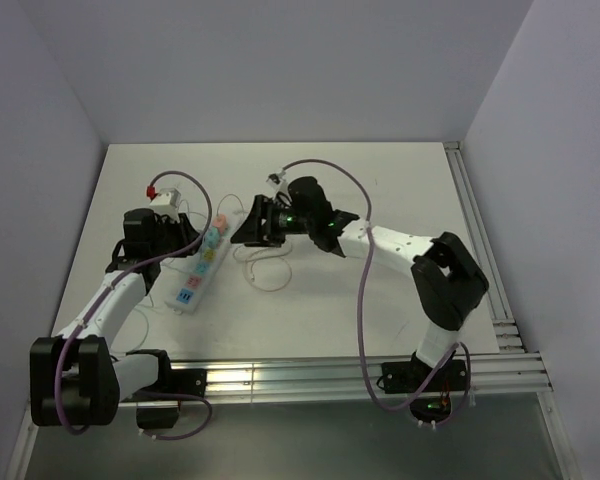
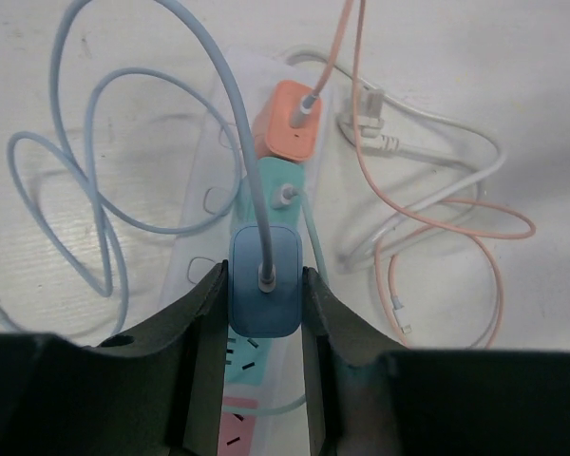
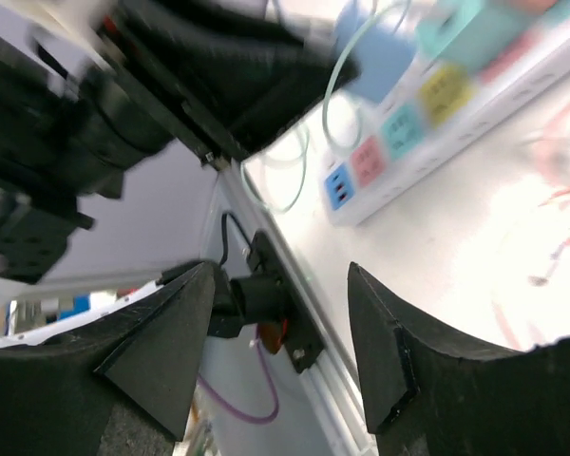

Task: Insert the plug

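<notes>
A white power strip with coloured sockets lies at the left of the table. In the left wrist view an orange plug and a teal plug stand in the strip. My left gripper is shut on a blue plug, held upright over the strip just beyond a bare teal socket. Whether its prongs are in, I cannot tell. My right gripper hangs open and empty beside the strip, with the blue plug ahead of it. From above, the right gripper is right of the left gripper.
Loose cables lie around the strip: a light blue loop on its left, a pink cable and a white cable on its right. A white block with a red part sits behind the left gripper. Metal rails edge the table.
</notes>
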### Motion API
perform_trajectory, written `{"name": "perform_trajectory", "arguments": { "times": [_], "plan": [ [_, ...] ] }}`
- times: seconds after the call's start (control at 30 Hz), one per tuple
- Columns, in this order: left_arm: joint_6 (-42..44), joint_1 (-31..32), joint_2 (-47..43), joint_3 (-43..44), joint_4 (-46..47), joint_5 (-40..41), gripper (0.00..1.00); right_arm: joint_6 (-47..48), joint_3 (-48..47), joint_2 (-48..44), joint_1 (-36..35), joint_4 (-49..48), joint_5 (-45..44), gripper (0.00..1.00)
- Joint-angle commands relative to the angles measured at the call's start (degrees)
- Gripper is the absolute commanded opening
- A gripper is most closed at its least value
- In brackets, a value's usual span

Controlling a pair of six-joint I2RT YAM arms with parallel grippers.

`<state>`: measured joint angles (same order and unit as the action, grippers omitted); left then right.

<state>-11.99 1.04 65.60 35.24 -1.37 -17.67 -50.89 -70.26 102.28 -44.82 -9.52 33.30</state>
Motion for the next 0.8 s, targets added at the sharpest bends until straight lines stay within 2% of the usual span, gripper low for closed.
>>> {"name": "perform_trajectory", "arguments": {
  "times": [0.0,0.37,0.77],
  "plan": [
    [3.1,0.8,0.8,-1.1,5.3,-5.1,0.00,2.6,4.3,-6.4,3.0,-1.6,-2.5,0.65],
    [7.5,2.2,4.9,0.2,2.4,1.0,0.01,2.0,9.6,-8.2,6.5,-5.0,0.7,0.63],
    [6.5,2.2,4.0,-2.8,7.8,2.0,0.00,1.9,12.0,-9.1,7.2,-7.7,1.6,0.63]
  ]
}}
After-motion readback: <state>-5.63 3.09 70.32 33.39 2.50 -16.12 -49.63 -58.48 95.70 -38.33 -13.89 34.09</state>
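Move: The left hand already holds the blue plug; the yellow socket it is bound for lies some 8 cm below, about 1 cm ahead and 1 cm to the right. The teal plug sits about 5 cm ahead and 3 cm right, the orange plug some 9 cm ahead and 5 cm right, and the free teal socket 3 cm back. From the empty right hand the yellow socket lies about 11 cm left, 6 cm ahead and 13 cm below. Keeping its grip on the blue plug, the left hand shifts about 1 cm right and then sinks some 3 cm towards the yellow socket beside the teal plug, easing back left by nearly 1 cm while its left side rolls up about 5 degrees and it turns slightly clockwise. The right hand, fingers already open and touching nothing, goes on withdrawing about 5.5 cm to the right, away from the strip, first rising a little and edging forward, then settling some 3 cm from that height and slowing almost to a stop. ##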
